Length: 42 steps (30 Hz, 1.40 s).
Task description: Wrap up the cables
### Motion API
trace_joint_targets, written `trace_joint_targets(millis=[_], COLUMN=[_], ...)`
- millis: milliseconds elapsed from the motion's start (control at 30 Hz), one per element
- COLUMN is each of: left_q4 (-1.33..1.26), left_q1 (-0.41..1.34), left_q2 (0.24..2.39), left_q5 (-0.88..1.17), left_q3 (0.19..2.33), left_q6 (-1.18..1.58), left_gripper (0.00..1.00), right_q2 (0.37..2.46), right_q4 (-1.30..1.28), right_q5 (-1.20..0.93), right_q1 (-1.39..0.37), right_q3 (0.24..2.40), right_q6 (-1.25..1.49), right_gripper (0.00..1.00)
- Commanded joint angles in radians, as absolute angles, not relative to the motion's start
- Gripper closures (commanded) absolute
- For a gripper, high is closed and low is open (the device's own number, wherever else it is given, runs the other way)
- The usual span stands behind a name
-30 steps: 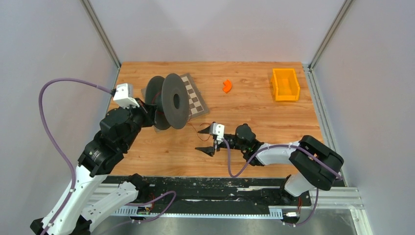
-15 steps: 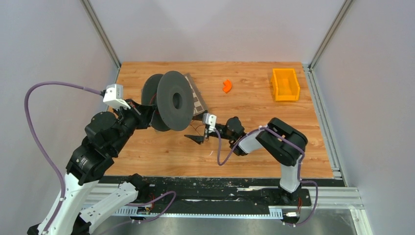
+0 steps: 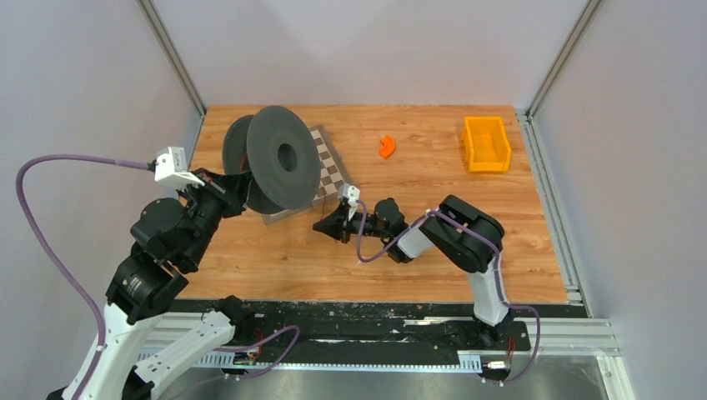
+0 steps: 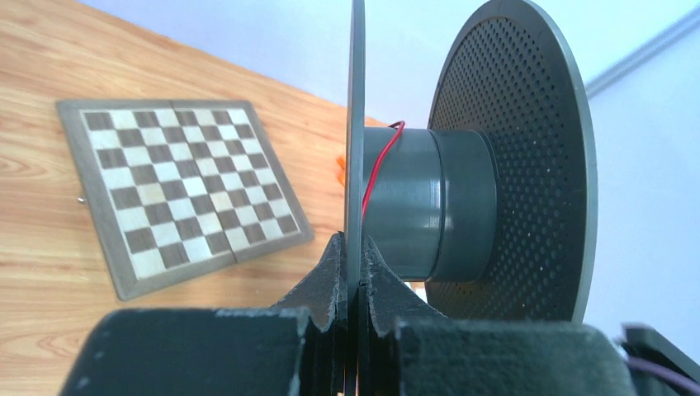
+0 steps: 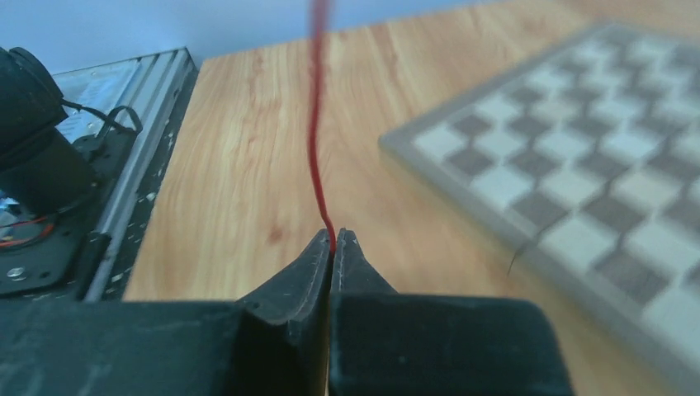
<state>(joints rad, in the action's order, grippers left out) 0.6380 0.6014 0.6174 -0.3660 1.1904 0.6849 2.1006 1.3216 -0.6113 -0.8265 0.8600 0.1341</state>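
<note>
A dark grey spool (image 3: 283, 157) with two wide discs is held off the table, tilted, above the board's left part. My left gripper (image 4: 354, 239) is shut on the thin edge of its nearer disc (image 4: 356, 124). The cables show as one thin red wire (image 4: 376, 169) running over the spool's hub (image 4: 429, 202). In the top view my right gripper (image 3: 321, 227) reaches left, low over the table just below the board. It is shut on the red wire (image 5: 316, 124), which rises straight up from its fingertips (image 5: 333, 235).
A chessboard (image 3: 329, 167) lies flat on the wooden table under and right of the spool. An orange curved piece (image 3: 387, 147) and an orange bin (image 3: 486, 143) sit at the back right. The black base rail (image 3: 375, 321) runs along the near edge.
My left arm has carried the spool up. My right gripper has moved left toward the board and has shut on the red wire.
</note>
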Motion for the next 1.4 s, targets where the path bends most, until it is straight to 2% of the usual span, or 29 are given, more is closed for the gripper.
trace_joint_targets(millis=[0, 67, 200, 367, 533, 733, 967, 1167, 1367], left_q4=[0.417, 0.365, 0.339, 0.387, 0.424, 0.433, 0.726, 0.883, 0.867], left_q1=[0.598, 0.598, 0.598, 0.598, 0.601, 0.601, 0.601, 0.532, 0.500], left_q2=[0.653, 0.693, 0.781, 0.864, 0.880, 0.758, 0.780, 0.836, 0.820], left_q5=[-0.566, -0.616, -0.668, -0.686, -0.509, -0.259, -0.078, 0.125, 0.152], left_q3=[1.190, 1.181, 1.188, 1.177, 1.084, 0.930, 1.014, 1.151, 1.267], left_q6=[0.631, 0.598, 0.569, 0.471, 0.267, 0.124, -0.065, 0.053, 0.226], left_gripper=[1.00, 1.00, 1.00, 1.00, 1.00, 1.00, 1.00, 1.00, 1.00], right_q2=[1.871, 1.744, 1.592, 1.481, 1.413, 1.448, 1.505, 1.538, 1.557], right_q4=[1.110, 0.912, 0.482, 0.165, 0.086, -0.012, -0.135, -0.149, -0.100], right_q5=[-0.473, -0.419, -0.286, -0.239, -0.208, -0.263, -0.400, -0.487, -0.538], right_q1=[-0.904, -0.975, -1.107, -1.124, -1.115, -1.008, -0.850, -0.749, -0.712], right_q3=[0.703, 0.697, 0.821, 1.002, 1.141, 1.284, 1.380, 1.343, 1.232], right_q6=[0.206, 0.130, 0.014, -0.046, -0.180, -0.227, -0.253, -0.286, -0.253], right_gripper=[1.00, 1.00, 1.00, 1.00, 1.00, 1.00, 1.00, 1.00, 1.00])
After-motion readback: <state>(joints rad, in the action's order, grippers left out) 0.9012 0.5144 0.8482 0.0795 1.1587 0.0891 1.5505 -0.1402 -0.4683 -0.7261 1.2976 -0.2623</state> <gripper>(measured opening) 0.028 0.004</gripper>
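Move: Gripped by one flange's rim, the reel has its middle about 6 cm ahead of the left hand, 4 cm to its right and 2 cm above. From the right hand, already pinching the red cable, the reel is some 31 cm up, 6 cm left and level fore-and-aft. The pinched cable is about 6 cm ahead, 11 cm right and 30 cm below the left hand. The chessboard's middle is roughly 18 cm ahead, 4 cm left and 10 cm below the right hand. Drawing the pinched cable back about 12 cm, the right hand then rises some 20 cm and comes forward over the reel, ending lower beyond its far side, further right. The left hand keeps the flange, swings the reel forward 8 cm, then down and back, ending some 13 cm lower, rolled left side up and turned clockwise. ##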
